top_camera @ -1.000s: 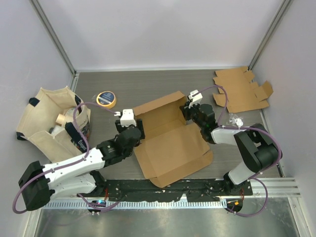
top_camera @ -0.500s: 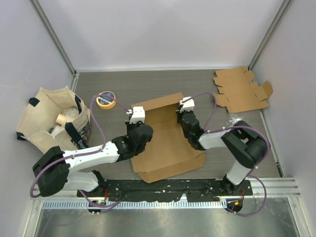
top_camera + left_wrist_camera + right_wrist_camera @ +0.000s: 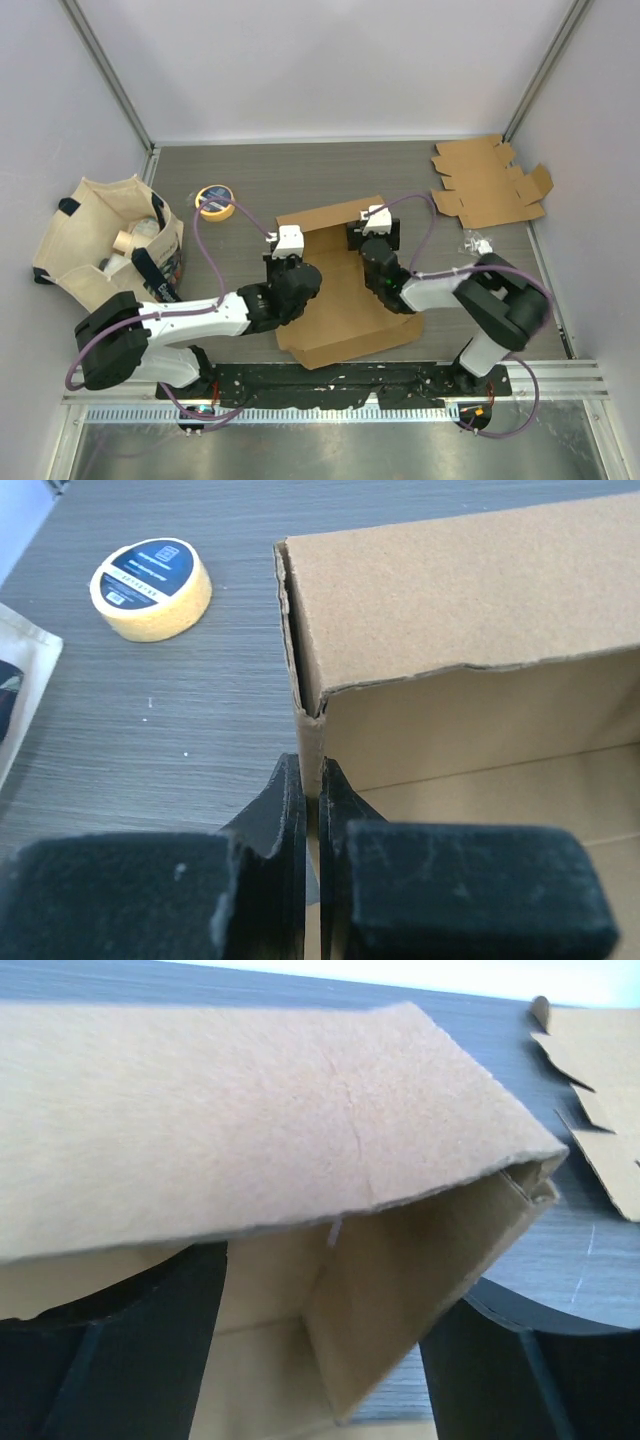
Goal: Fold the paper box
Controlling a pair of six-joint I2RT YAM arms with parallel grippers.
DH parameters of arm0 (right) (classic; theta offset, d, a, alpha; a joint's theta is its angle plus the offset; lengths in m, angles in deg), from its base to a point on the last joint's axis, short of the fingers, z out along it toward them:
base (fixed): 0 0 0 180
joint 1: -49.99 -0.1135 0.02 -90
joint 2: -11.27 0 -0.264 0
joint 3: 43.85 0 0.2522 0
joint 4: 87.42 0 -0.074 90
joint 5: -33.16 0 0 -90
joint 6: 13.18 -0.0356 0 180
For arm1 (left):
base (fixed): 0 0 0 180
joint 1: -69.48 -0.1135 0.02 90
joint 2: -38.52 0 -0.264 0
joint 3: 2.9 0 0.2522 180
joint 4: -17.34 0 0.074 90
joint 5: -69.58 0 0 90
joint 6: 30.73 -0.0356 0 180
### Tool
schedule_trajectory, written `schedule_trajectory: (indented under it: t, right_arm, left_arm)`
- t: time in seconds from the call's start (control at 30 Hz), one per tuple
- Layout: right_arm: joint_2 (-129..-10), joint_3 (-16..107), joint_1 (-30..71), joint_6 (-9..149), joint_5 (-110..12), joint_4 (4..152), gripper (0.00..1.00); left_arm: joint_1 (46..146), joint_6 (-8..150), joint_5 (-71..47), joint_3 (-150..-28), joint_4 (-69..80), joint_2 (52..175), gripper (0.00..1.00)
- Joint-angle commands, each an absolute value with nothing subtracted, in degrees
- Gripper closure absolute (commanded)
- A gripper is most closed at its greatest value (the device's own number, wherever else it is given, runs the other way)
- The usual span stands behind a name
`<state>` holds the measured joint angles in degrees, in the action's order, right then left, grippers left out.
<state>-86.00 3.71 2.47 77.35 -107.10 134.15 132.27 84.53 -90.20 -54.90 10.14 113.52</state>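
Note:
The brown paper box (image 3: 350,312) lies partly folded in the middle of the table, its back wall and side flaps raised. My left gripper (image 3: 283,252) is at the box's left back corner. In the left wrist view, the left gripper (image 3: 311,785) is shut on the thin left side wall of the box (image 3: 460,600). My right gripper (image 3: 372,232) is at the right back corner. In the right wrist view, the right gripper (image 3: 330,1360) stands open, with the box's folded back wall (image 3: 250,1110) and right side flap between its wide-apart fingers.
A yellow tape roll (image 3: 214,199) lies left of the box, also in the left wrist view (image 3: 150,588). A beige tote bag (image 3: 105,240) sits at the far left. Flat cardboard blanks (image 3: 490,182) lie at the back right, and a small clear item (image 3: 480,243) is near the right arm.
The left gripper shut on the box's left wall and the right gripper opened. Both arms moved inward, the box's sides folded up and its footprint narrowed.

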Motion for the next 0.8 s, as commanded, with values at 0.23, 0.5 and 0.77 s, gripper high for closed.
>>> schedule_trajectory:
  t: [0.23,0.5,0.77]
  right_arm:
    - [-55.8,6.7,6.8,61.3,-76.8,80.8,0.13]
    - [-43.8,5.9,17.2,55.6,-71.5,70.7,0.10]
    - [-43.0,8.9,18.6,50.7,-71.9,62.0,0.10]
  left_arm:
    - [132.9,89.2,-86.9,-53.6,15.8,112.5,1.00]
    - [132.4,90.9,-84.8,-54.5,12.5,113.1,1.00]
    - [132.1,93.5,-83.9,-54.7,10.1,113.3,0.97]
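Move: The right hand, fingers already partly open, reaches in under the box's top flap; the box's right corner is about 4 cm ahead and 3 cm to its right, roughly level with it. The flap's middle is some 8 cm left and 2 cm ahead, and the spare cardboard lies about 24 cm right, 9 cm ahead and lower. From the left hand, already pinching the left corner's edge, the right corner is about 20 cm right and 8 cm ahead. The right hand opens wider and backs out from under the top flap about 8 cm towards the base, rising some 5 cm, then swinging about 6 cm right to come up behind the right corner and sinking again a little, its fingers tipping down roughly 25 degrees and staying wide. The left hand keeps its pinch on the left corner, easing about 2 cm right and nearly as much down while it turns slightly clockwise. ##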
